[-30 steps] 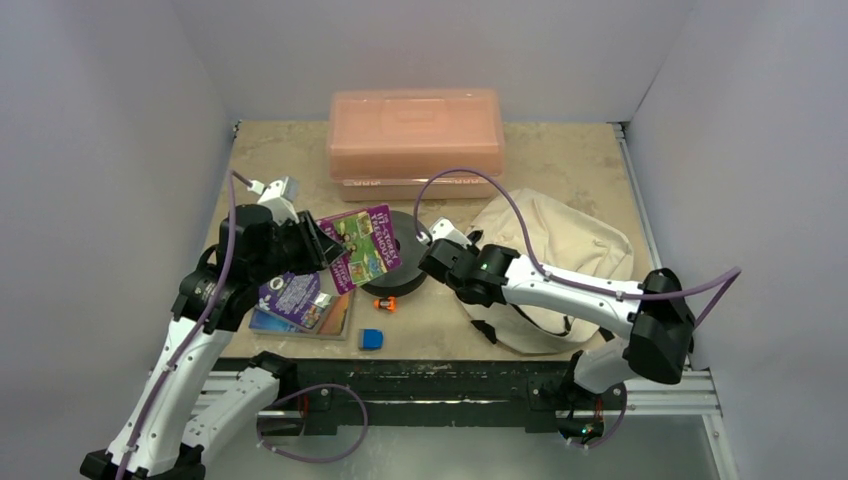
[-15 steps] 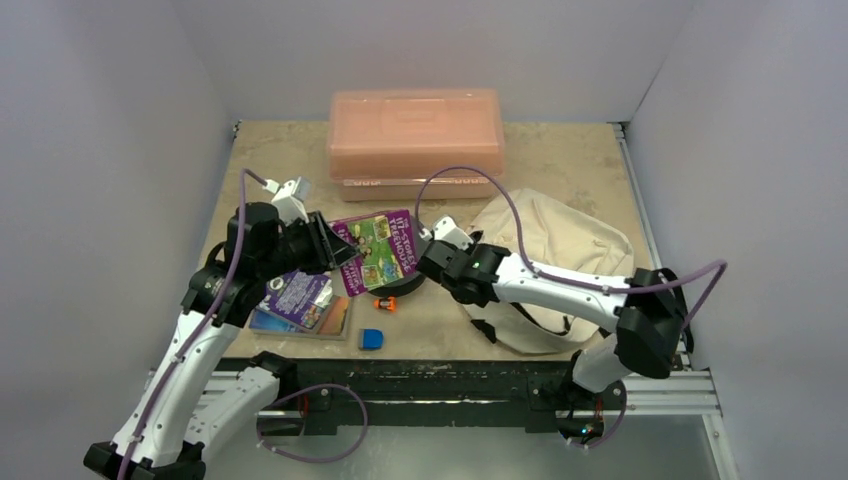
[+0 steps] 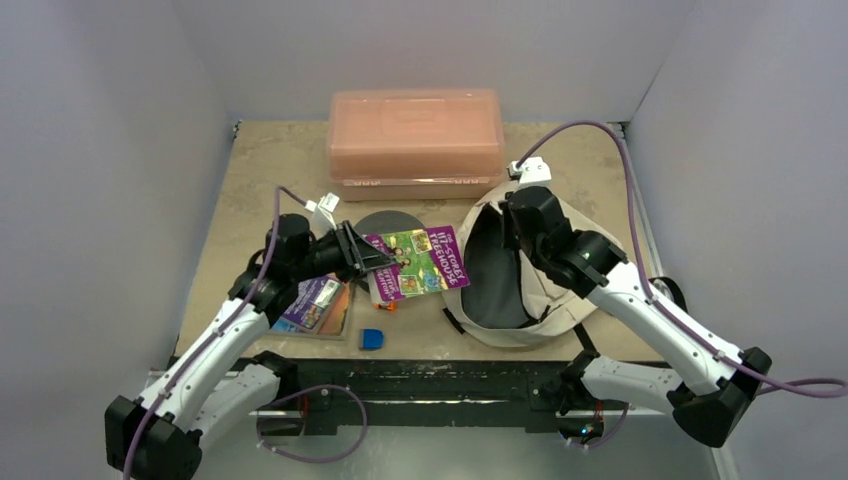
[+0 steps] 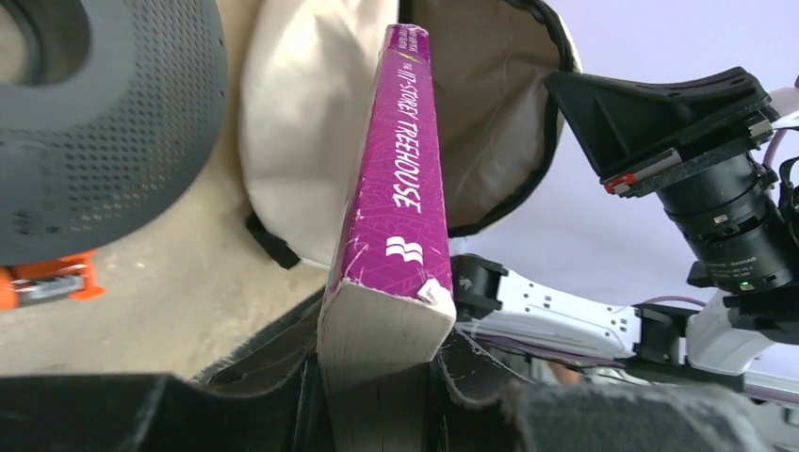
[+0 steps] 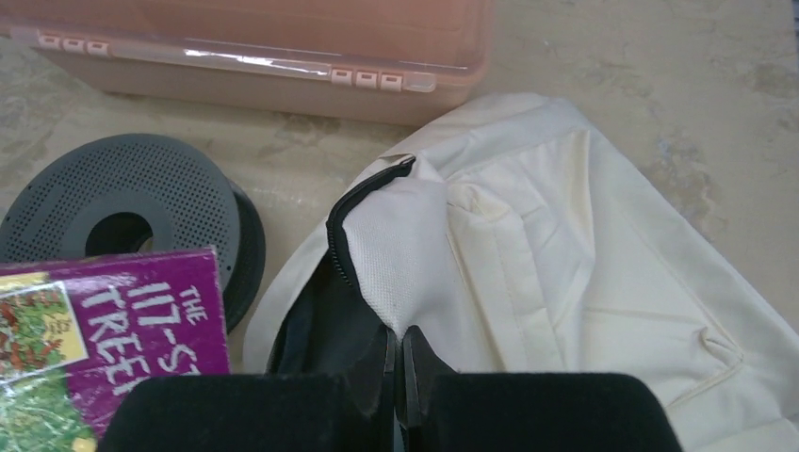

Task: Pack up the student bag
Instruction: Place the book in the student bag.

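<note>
The student bag lies at the right, cream with a black zip, and its dark mouth gapes toward the left. My right gripper is shut on the bag's upper edge and holds it up; the right wrist view shows the jaws pinched on the white mesh lining beside the zip. My left gripper is shut on a purple book, held just left of the mouth. In the left wrist view the book's spine points into the bag's opening.
A grey perforated disc sits behind the book, with a small orange thing below it. A salmon-pink plastic box stands at the back. Other books and a blue block lie at the front left.
My right gripper shut on the bag's edge and swung up and back, pulling the mouth open. My left gripper carried the purple book rightward to the opening.
</note>
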Motion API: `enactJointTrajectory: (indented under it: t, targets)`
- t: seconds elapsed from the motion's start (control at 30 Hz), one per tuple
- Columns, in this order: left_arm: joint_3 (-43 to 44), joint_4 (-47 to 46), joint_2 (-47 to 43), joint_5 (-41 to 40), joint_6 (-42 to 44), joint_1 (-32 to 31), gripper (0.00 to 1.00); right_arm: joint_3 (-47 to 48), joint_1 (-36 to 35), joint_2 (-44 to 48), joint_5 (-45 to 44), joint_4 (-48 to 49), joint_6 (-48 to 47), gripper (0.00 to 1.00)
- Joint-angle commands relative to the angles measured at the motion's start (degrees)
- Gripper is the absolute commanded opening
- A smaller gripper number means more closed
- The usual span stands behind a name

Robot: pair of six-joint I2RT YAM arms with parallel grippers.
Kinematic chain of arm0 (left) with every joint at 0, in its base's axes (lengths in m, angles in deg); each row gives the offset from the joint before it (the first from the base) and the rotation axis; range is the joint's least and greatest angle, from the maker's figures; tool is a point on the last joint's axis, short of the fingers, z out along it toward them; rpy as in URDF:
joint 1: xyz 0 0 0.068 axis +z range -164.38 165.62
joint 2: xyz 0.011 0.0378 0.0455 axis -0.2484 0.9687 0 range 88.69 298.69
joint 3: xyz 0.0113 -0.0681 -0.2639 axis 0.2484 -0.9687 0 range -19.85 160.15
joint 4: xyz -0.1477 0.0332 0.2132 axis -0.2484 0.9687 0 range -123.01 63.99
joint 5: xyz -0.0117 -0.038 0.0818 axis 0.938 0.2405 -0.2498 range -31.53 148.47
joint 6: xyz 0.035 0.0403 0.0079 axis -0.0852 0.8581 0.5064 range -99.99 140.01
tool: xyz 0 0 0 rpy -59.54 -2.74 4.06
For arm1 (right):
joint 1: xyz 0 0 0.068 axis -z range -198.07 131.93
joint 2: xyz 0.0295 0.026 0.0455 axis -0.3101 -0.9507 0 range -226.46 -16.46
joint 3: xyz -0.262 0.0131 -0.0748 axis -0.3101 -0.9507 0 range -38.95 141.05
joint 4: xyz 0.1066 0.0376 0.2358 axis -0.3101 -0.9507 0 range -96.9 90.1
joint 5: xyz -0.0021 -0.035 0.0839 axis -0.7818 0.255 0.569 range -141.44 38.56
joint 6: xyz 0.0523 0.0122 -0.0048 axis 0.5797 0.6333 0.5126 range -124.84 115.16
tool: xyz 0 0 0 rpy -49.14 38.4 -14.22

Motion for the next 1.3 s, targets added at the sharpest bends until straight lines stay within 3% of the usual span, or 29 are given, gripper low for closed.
enactJointTrajectory:
  t: [0.0, 0.17, 0.33, 0.43, 0.5, 0.7, 0.87, 0.97, 1.27]
  targets:
    - [-0.2, -18.8, 3.2, 0.9, -11.7, -5.5, 0.0, 0.3, 0.2, -1.1, 3.5, 5.3, 1.7, 0.0]
    - [3.0, -16.6, 6.3, -10.7, -12.9, -15.2, 0.0, 0.9, 0.3, -1.6, 4.5, 6.7, 2.2, 0.0]
    - [6.7, -15.4, 14.9, -18.4, -18.2, -22.1, 0.0, 2.2, 0.3, -2.1, 5.6, 7.4, 2.1, 0.0]
    - [6.9, -21.8, 18.3, -25.6, -23.2, -27.0, 0.0, 2.2, 0.3, -1.6, 6.2, 8.2, 1.8, 0.0]
    - [9.4, -20.8, 19.8, -30.1, -23.7, -29.3, 0.0, 2.2, 0.3, -1.4, 6.1, 8.3, 1.8, 0.0]
    - [16.6, -19.1, 29.9, -36.1, -25.7, -31.7, 0.0, 1.4, 0.3, 0.3, 8.1, 9.5, 1.9, 0.0]
    - [14.6, -36.1, 40.1, -41.2, -30.5, -35.1, 0.0, 1.6, 0.3, 1.3, 10.6, 9.8, 2.6, 0.0]
    - [20.2, -33.1, 43.3, -45.2, -26.2, -37.0, 0.0, 1.7, 0.3, 2.5, 11.6, 9.9, 2.5, 0.0]
    - [26.4, -42.6, 55.4, -47.2, -24.8, -38.6, 0.0, 2.8, 0.3, 3.9, 7.4, 7.0, -1.0, 0.0]
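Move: The book is in the left gripper. The middle of the student bag's open mouth lies about 22 cm to the gripper's right, level fore and aft and some 12 cm lower; the grey spool is about 6 cm ahead, straight out and 20 cm below, and the orange piece 4 cm back, 2 cm left, 22 cm below. The right gripper already pinches the mouth's far rim, the mouth's middle roughly 7 cm back, 2 cm left and 14 cm below. Bring the left gripper about 24 cm to the right and some 9 cm down, carrying the book end-first into the student bag's mouth, easing forward over the latter half while turning about 10 degrees counter-clockwise and dipping the fingers slightly. Keep the book pinched. With the right gripper keep hold of the rim, drift about 3 cm left, dip slightly, then lift. ##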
